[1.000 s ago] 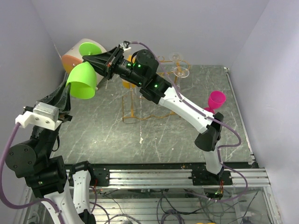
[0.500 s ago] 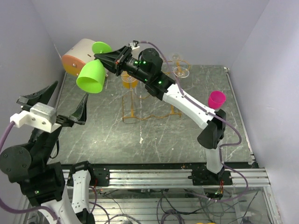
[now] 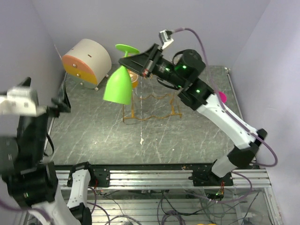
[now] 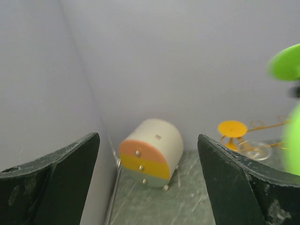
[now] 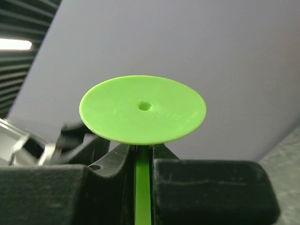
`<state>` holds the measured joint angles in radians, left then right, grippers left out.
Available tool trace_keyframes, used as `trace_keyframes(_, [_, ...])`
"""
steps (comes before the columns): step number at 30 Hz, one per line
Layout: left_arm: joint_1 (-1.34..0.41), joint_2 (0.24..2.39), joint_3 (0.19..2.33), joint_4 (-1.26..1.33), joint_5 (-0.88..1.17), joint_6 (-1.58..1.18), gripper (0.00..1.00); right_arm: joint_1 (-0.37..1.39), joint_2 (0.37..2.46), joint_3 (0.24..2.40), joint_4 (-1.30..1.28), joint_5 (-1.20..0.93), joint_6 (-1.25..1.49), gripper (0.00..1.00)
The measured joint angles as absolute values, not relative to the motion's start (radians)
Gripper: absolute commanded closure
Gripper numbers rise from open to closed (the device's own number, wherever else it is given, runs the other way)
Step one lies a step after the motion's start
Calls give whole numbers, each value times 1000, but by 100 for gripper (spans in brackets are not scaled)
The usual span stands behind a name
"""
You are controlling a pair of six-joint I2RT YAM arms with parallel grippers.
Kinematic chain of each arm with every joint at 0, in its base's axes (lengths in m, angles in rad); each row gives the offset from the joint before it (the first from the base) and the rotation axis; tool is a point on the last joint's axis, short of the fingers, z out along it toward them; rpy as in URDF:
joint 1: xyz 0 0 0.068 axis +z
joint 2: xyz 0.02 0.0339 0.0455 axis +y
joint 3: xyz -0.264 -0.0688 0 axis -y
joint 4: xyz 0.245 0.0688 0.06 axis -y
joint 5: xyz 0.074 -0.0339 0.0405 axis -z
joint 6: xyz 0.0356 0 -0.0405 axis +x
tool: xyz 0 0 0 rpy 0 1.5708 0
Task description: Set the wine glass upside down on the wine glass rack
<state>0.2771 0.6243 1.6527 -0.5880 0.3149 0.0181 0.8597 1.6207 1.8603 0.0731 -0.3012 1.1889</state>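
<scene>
A lime-green wine glass (image 3: 117, 86) hangs upside down in the air, foot up and bowl down. My right gripper (image 3: 137, 60) is shut on its stem just under the foot. In the right wrist view the stem (image 5: 143, 187) is pinched between the pads, with the round foot (image 5: 143, 108) above them. The orange-gold wire wine glass rack (image 3: 151, 107) stands on the table below and to the right of the bowl. My left gripper (image 3: 47, 101) is raised at the far left, open and empty, its fingers (image 4: 51, 180) wide apart. The green glass (image 4: 287, 63) shows at that view's right edge.
A round cream cabinet (image 3: 87, 60) with orange and yellow drawer fronts stands at the back left. An orange glass (image 4: 232, 127) and a clear glass (image 4: 255, 149) are at the rack. A pink glass (image 3: 221, 97) is partly hidden behind the right arm. Walls enclose three sides.
My left gripper let go of the green bowl, opened wide and drew back to the left. The right arm carried the glass up and to the right, turning its bowl downward.
</scene>
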Motion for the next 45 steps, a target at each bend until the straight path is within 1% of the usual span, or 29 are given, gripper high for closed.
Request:
trace_keyframes(4, [276,803,1719,-701,267,84,4,861,1463,1736,9,-267,1018,100])
trace_keyframes(7, [276,904,1701,-780,266,121,4,862,1357,1653,-58,-223,886,100])
trace_keyframes(10, [276,953,1660,-844,281,141,4,863,1259,1569,-144,-150,736,100])
trace_keyframes(16, [275,1005,1693,-911,371,152,3,863,1138,1464,-309,35,474,100])
trace_keyframes(22, [275,1170,1833,-989,469,197,5,863,1070,1336,-366,200,275,100])
trace_keyframes(27, [275,1266,1831,-1032,508,214,6,863,1036,1178,-299,263,171,100])
trace_keyframes(30, [275,1275,1816,-1045,522,222,7,863,1051,1108,-236,307,125,100])
trace_keyframes(35, [275,1271,1790,-1040,527,232,7,863,1050,983,-50,361,65,100])
trace_keyframes(45, [275,1275,1757,-1038,526,240,8,863,1078,933,216,386,17,100])
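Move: The right hand already holds the green wine glass by the stem, foot up. The empty near-rail slot it goes to lies roughly 17 cm ahead, 15 cm right and 21 cm below. An upside-down clear glass hangs about 13 cm to the left of that slot and 4 cm nearer, another some 7 cm to its right and level with it; the orange glass is about 22 cm ahead of the right hand, 1 cm right and 30 cm below. From the left hand the slot is some 28 cm ahead, 40 cm right, 23 cm below. The right hand, still pinching the green glass's stem foot-up, swings down and to the right by about 20 and 17 cm towards the front of the rack, first easing back a little, then pushing forward and rising some 3 cm at the end, while the wrist rolls and turns clockwise so that the fingers, first pointing left, point forward and a bit left. The left hand, empty and open, reaches forward and down about 20 cm each and tips down some 50 degrees, ending over the bare table left of the rack. ##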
